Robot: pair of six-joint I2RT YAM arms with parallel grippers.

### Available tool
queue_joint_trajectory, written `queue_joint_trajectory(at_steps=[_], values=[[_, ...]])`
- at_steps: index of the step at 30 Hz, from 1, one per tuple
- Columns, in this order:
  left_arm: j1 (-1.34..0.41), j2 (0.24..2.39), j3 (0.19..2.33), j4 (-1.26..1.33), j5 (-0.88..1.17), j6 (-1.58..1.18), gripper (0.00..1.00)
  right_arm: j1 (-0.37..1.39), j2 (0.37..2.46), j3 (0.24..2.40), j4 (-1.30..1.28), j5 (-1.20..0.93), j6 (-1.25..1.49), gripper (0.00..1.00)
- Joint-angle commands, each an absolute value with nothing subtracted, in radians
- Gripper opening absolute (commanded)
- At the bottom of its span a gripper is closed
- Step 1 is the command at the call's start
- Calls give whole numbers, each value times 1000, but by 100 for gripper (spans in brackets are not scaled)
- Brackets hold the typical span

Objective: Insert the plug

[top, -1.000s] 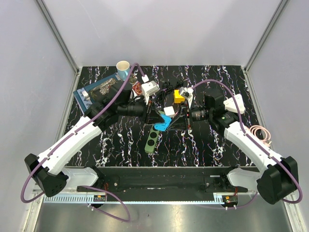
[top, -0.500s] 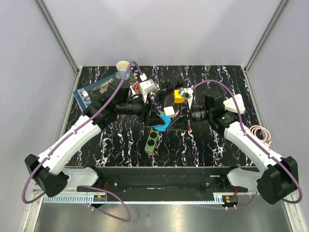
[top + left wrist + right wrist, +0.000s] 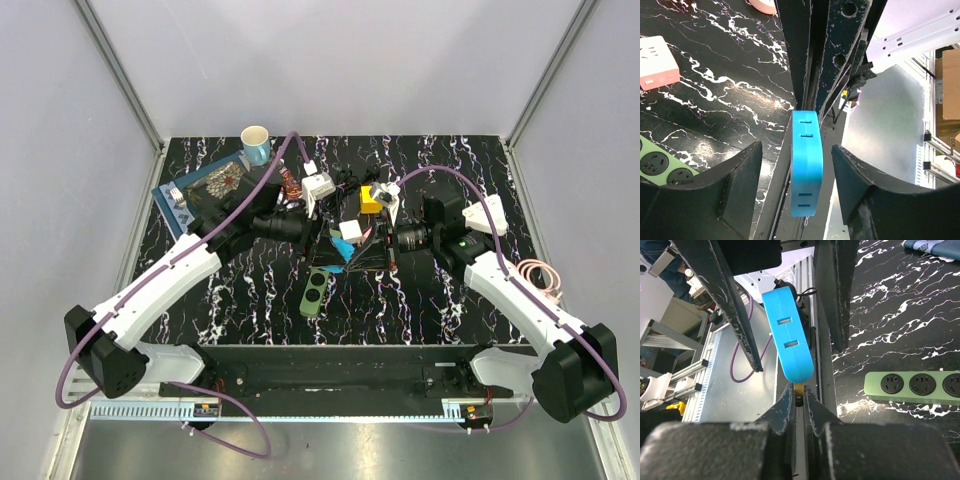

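A blue plug [image 3: 335,252] hangs above the table between the two arms. My right gripper [image 3: 798,390] is shut on its brass prong, and the blue body [image 3: 788,335] sticks out past the fingertips. My left gripper [image 3: 796,150] is open, with one finger on each side of the plug [image 3: 806,165] and a gap on both sides. A green power strip [image 3: 315,290] lies on the black marble table just below; it also shows in the right wrist view [image 3: 912,387] and in the left wrist view [image 3: 660,167].
Clutter lies behind the grippers: a white cube adapter [image 3: 320,187], a yellow block [image 3: 370,198], a light-blue mug [image 3: 255,140] and a flat blue item with a printed pattern. A white-and-pink adapter [image 3: 657,62] lies on the table. A coiled cable [image 3: 540,275] sits at the right edge.
My left gripper has opened and let go of the blue plug, and its arm has shifted slightly. The right gripper stays shut on the prong in the same place.
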State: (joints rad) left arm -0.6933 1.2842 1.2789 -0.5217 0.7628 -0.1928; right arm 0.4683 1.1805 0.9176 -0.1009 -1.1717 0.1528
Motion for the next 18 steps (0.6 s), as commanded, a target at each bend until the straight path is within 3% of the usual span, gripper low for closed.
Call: queue_joint_trajectory(at_steps=[1,18], values=[[-709,1295,1279,-469,766,-196,59,469,1172,963,-81,-1198,143,0],[-729,1310,1269,-433,736,-219,28,469,1170,953,-84,-1196,143,0]])
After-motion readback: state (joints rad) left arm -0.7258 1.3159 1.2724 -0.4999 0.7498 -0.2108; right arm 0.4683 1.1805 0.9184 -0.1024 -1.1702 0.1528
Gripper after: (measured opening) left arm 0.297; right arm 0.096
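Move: The blue plug's body already sits between the left hand's open fingers, its middle about 2 cm to the right of that hand and 2 cm below it. The green power strip lies on the table some 25 cm below, around 4 cm left and 1 cm ahead; the white block, equally low, is about 13 cm ahead and 3 cm right. From the right hand, which holds the prong, the plug's middle is about 4 cm left, level and straight across. The right fingers keep their pinch on the plug's brass prong and hold the plug quite still in the air, while the left fingers narrow from about two thirds open to a third, coming up close against both sides of the plug's body. As they close, the left hand eases about 1 cm right and 1 cm down, farther over the body, then stays there; its wrist hardly turns. ##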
